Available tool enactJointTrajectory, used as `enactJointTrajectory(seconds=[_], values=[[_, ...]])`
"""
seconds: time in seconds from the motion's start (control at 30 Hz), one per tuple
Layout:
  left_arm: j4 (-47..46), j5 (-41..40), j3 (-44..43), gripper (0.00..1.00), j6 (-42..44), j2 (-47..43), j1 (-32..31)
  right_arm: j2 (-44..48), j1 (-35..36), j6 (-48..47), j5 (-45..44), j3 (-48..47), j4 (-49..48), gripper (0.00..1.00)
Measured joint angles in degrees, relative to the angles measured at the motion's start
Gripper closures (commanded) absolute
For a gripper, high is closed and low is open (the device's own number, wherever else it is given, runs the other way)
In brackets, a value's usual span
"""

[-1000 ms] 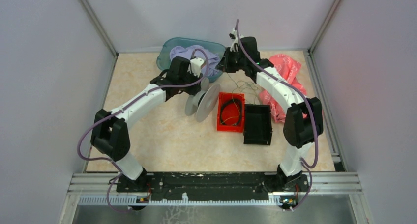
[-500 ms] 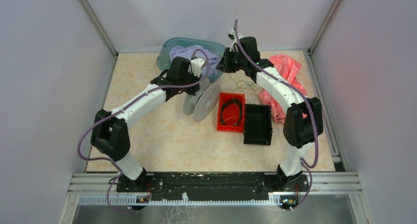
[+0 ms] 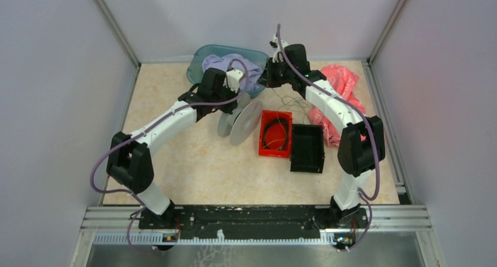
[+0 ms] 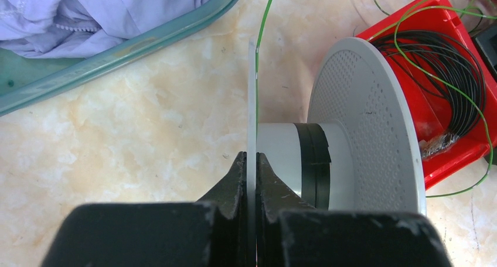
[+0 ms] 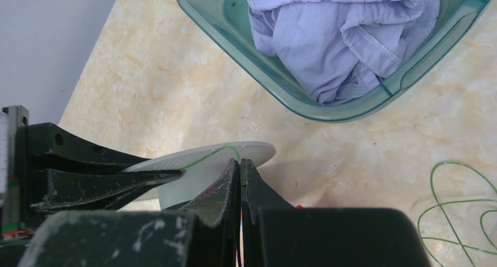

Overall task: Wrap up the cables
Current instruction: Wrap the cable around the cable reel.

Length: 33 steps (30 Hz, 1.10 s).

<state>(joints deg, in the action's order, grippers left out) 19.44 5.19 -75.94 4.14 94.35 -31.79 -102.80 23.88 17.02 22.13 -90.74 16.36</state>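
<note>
The white spool point(image 4: 369, 120) stands on its rims on the table, with a black band round its hub. My left gripper point(image 4: 251, 157) is shut on the spool's thin near rim, also visible from above point(image 3: 241, 122). A green wire of the cables point(image 4: 262, 21) runs up past that rim. My right gripper point(image 5: 240, 161) is shut on this green wire point(image 5: 208, 155), which arcs over the spool's rim point(image 5: 258, 150). From above, the right gripper point(image 3: 267, 79) hangs behind the spool, and loose cables point(image 3: 293, 103) trail towards the red bin point(image 3: 262, 139).
The red bin point(image 4: 451, 158) holds a black coil and green loops, right beside the spool. A black bin point(image 3: 307, 148) sits to its right. A teal basin point(image 3: 196, 62) with lilac cloth stands at the back, and pink cloth point(image 3: 343, 82) lies at the back right.
My left gripper has shut on the spool's rim, and the spool has shifted slightly left. The right gripper stays shut on the green wire and has barely moved.
</note>
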Motion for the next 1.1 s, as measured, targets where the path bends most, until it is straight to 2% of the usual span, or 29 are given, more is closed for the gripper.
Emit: enactJointTrajectory(seconds=[0.17, 0.27, 0.33, 0.53, 0.77, 0.93, 1.1], values=[[-0.8, -1.6, 0.0, 1.0, 0.0, -2.3, 0.0, 0.0, 0.0, -2.1, 1.2, 0.0, 0.8, 0.73], [-1.6, -2.3, 0.0, 1.0, 0.0, -3.7, 0.0, 0.0, -0.5, -3.8, 2.5, 0.0, 1.4, 0.53], [-1.9, -3.1, 0.0, 1.0, 0.2, -4.8, 0.0, 0.0, -0.9, -4.7, 3.6, 0.0, 1.6, 0.47], [-2.9, -7.0, 0.0, 1.0, 2.0, -7.9, 0.0, 1.5, -3.9, -8.0, 7.4, 0.0, 2.3, 0.34], [-4.0, -11.0, -0.1, 1.0, 3.7, -10.5, 0.0, 4.9, -7.2, -10.9, 11.6, 0.0, 2.1, 0.27], [-2.9, -10.7, -2.1, 1.0, 3.1, -10.7, 0.7, 6.8, -7.1, -14.0, 14.5, 2.0, 2.0, 0.25], [-1.5, -8.5, -5.6, 1.0, 0.1, -10.8, 2.1, 10.8, -7.1, -18.0, 15.7, 7.8, 1.2, 0.2]])
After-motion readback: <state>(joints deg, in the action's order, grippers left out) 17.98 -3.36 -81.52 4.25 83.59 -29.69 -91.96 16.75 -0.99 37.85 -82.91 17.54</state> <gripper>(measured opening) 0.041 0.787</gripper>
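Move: The left gripper already pinches the near-left flange of the cable reel, the reel's middle about 4 cm to its right, 2 cm back and 5 cm below. The basket lies some 19 cm ahead of this hand and the red box about 16 cm right and 4 cm back, both roughly 15 cm lower. The right fingertips still hold the green cable; from them the reel is about 8 cm back, 6 cm left and 10 cm down, and the loose cable loops some 12 cm right, 20 cm down. Keep the left gripper shut on the flange and lift the reel about 13 cm, drifting some 4 cm left and tilting the fingers up nearly 20 degrees. Meanwhile open the right fingers wide to let go of the cable, shift right and up about 4 cm each, then draw back about 3 cm towards the red box's side, ending with the spread fingers around the cable's run. ##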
